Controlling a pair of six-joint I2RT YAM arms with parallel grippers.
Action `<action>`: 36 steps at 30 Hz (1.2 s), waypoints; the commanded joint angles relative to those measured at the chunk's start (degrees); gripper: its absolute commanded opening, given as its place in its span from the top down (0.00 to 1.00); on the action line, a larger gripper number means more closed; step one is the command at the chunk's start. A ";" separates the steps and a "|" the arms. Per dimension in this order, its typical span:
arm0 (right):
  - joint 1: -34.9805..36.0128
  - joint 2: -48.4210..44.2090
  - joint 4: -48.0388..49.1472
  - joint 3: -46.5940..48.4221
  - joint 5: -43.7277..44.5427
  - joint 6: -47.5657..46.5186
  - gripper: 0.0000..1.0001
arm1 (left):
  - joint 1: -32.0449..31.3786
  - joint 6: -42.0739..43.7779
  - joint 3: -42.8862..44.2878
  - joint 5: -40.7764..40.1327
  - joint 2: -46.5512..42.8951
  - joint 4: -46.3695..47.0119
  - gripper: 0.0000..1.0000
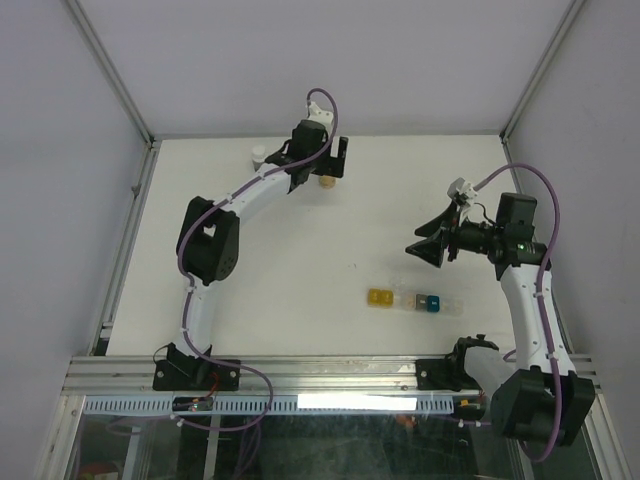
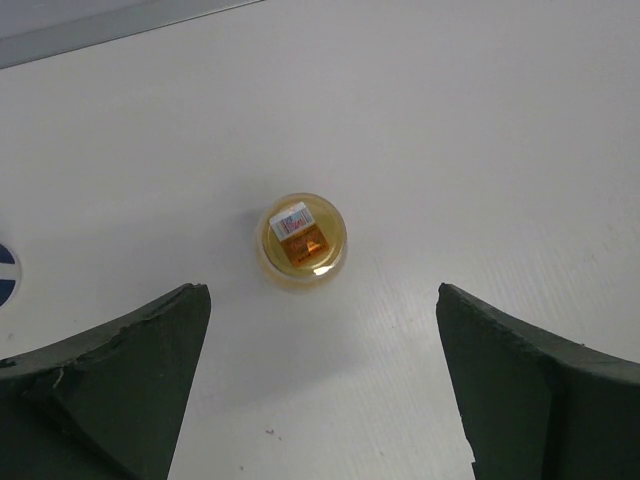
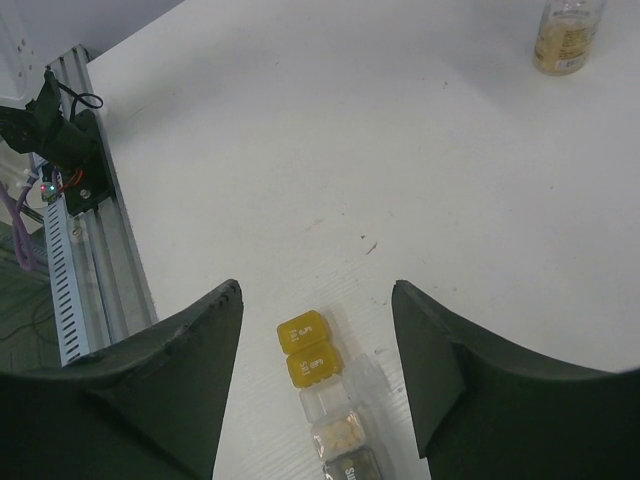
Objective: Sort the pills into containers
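The containers [image 1: 410, 301] are a short strip of yellow, clear and teal compartments near the table's front right. In the right wrist view the containers [image 3: 318, 355] lie below and between my fingers. Tan pills [image 3: 337, 435] fill one clear compartment, and a clear lid [image 3: 366, 380] beside it stands open. My right gripper [image 3: 317, 290] hangs open above the strip, well off the table [image 1: 418, 240]. My left gripper [image 2: 322, 300] is open at the far side [image 1: 320, 168], with a small orange-tinted vial [image 2: 302, 238] upright just beyond its fingertips.
A white bottle [image 1: 259, 155] stands at the back edge, left of the vial [image 1: 325, 182]. The vial [image 3: 568, 35] also shows far off in the right wrist view. An aluminium rail [image 1: 300, 375] runs along the front edge.
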 commanded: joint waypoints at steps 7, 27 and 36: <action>-0.67 1.38 1.83 0.18 -0.11 0.23 0.35 | -1.56 2.71 13.40 -7.48 10.00 -2.27 0.05; -0.38 1.48 1.92 -0.09 -0.31 0.41 0.34 | -1.82 1.28 18.69 -6.74 16.23 -3.56 0.30; -0.42 1.24 2.15 -0.31 -0.02 0.43 0.34 | -1.82 1.40 17.70 -5.31 14.20 -3.96 0.73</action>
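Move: The amber pill bottle stands upright ahead of and below my wide-open left hand, about 4 cm farther out, 1 cm to the right and roughly 9 cm down. The white-capped bottle is its only near neighbour, some 18 cm to the left of it and 5 cm farther out. From my waiting right hand the amber bottle is about 33 cm ahead, 19 cm to the left and 17 cm down. I sink my left hand about 7 cm onto the amber bottle while easing it some 3.5 cm forward, most of that early on, with a slight roll of the wrist that raises its left side. As it comes down I bring the wide-open fingers in to about half open, until their tips pinch the bottle's upper part from both sides. ##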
